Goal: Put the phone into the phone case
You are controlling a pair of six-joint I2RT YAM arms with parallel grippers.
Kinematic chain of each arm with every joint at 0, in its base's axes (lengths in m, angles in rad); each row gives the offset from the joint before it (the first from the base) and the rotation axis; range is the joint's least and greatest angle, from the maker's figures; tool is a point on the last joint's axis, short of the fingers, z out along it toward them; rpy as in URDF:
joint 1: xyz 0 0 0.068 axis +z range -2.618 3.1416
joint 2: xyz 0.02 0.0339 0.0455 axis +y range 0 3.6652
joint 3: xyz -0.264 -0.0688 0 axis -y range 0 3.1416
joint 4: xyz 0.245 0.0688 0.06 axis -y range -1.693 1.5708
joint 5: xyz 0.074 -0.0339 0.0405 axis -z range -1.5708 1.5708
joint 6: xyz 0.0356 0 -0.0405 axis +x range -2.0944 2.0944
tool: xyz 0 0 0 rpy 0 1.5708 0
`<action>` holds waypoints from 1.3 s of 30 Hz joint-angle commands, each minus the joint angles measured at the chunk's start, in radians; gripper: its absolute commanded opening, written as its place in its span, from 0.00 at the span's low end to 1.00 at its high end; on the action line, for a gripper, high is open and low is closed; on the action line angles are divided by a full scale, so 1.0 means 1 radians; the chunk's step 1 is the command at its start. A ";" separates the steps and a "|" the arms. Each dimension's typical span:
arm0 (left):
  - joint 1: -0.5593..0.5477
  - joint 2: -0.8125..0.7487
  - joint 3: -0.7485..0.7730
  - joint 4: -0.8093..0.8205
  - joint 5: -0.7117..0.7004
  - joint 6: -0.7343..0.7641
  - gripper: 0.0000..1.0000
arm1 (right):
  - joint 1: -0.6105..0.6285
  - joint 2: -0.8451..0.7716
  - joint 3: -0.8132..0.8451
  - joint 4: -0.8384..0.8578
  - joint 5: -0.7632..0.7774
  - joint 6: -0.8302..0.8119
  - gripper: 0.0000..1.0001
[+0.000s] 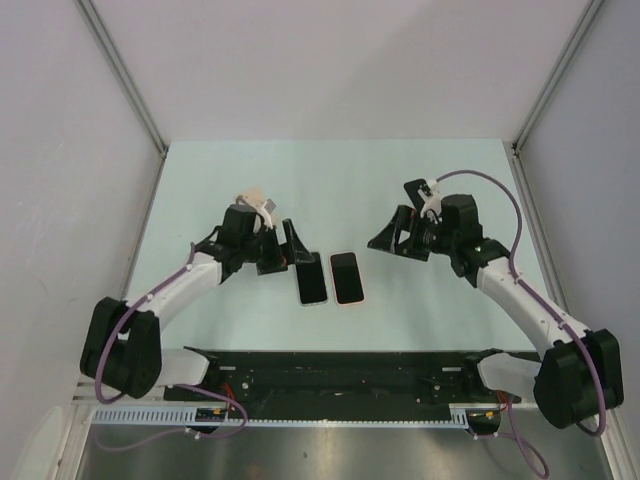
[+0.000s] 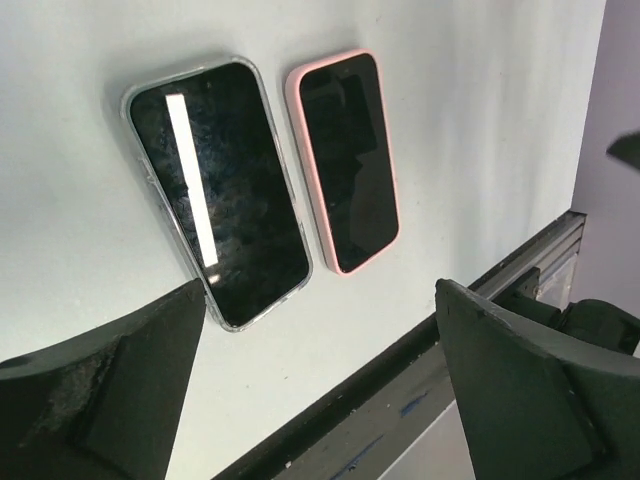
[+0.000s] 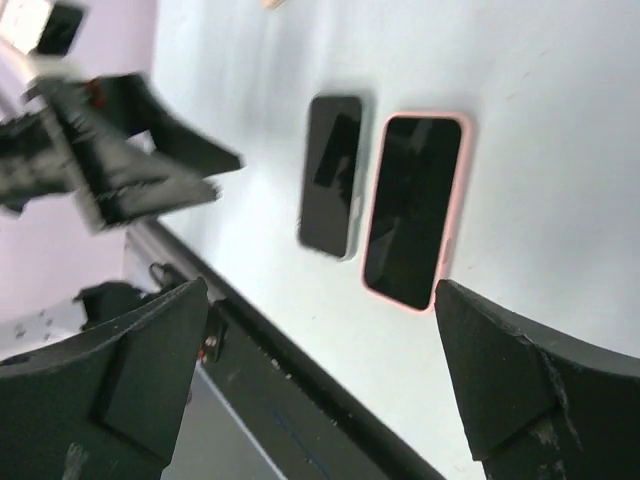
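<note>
The phone (image 1: 311,280) lies flat and face up on the table, its dark screen framed by a clear phone case rim (image 2: 135,150). Just to its right lies a second dark-screened handset in a pink case (image 1: 347,277), almost touching it. My left gripper (image 1: 285,250) hovers open at the phone's upper left, touching nothing. In the left wrist view its fingers (image 2: 120,390) stand wide apart below both the phone (image 2: 220,190) and the pink case (image 2: 348,160). My right gripper (image 1: 395,235) hangs open and empty up to the right, and its view shows the phone (image 3: 333,175) and the pink case (image 3: 413,210).
A black rail (image 1: 330,365) carrying the arm bases runs along the near table edge, just below the two handsets. Pale walls with metal corner posts (image 1: 125,80) enclose the table on the left, back and right.
</note>
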 commanded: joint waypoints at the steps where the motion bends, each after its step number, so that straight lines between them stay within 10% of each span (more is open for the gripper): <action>1: -0.003 -0.092 0.060 -0.125 -0.082 0.100 1.00 | -0.010 0.094 0.209 -0.188 0.252 -0.144 1.00; 14: 0.002 -0.227 0.021 -0.193 -0.133 0.243 1.00 | -0.098 0.609 0.583 -0.181 0.734 -0.543 1.00; 31: 0.124 -0.308 -0.005 -0.187 -0.212 0.183 1.00 | -0.272 1.073 1.051 -0.381 0.498 -0.733 1.00; 39: 0.155 -0.292 0.015 -0.254 -0.508 0.106 0.99 | -0.280 1.153 1.118 -0.409 0.441 -0.744 1.00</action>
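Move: From the right hand, the black phone lies about 28 cm ahead, 16 cm to the right and 17 cm below; the pink-cased phone is some 3 cm ahead and 10 cm left, the clear-cased phone 3 cm ahead and 20 cm left, at table height. From the left hand, the beige phone case lies roughly 24 cm ahead and 13 cm left, 9 cm lower, with the clear-cased phone 1 cm ahead and 5 cm right. The empty right hand sweeps about 28 cm forward and 17 cm right towards the black phone, level at first and then sinking some 14 cm, while the wrist rolls nearly 50 degrees so the fingers swing from pointing left to mostly down, wide open astride the phone just above it. The left hand, also open, rises a few centimetres and draws about 10 cm left, away from the clear-cased phone and towards the beige phone case. ##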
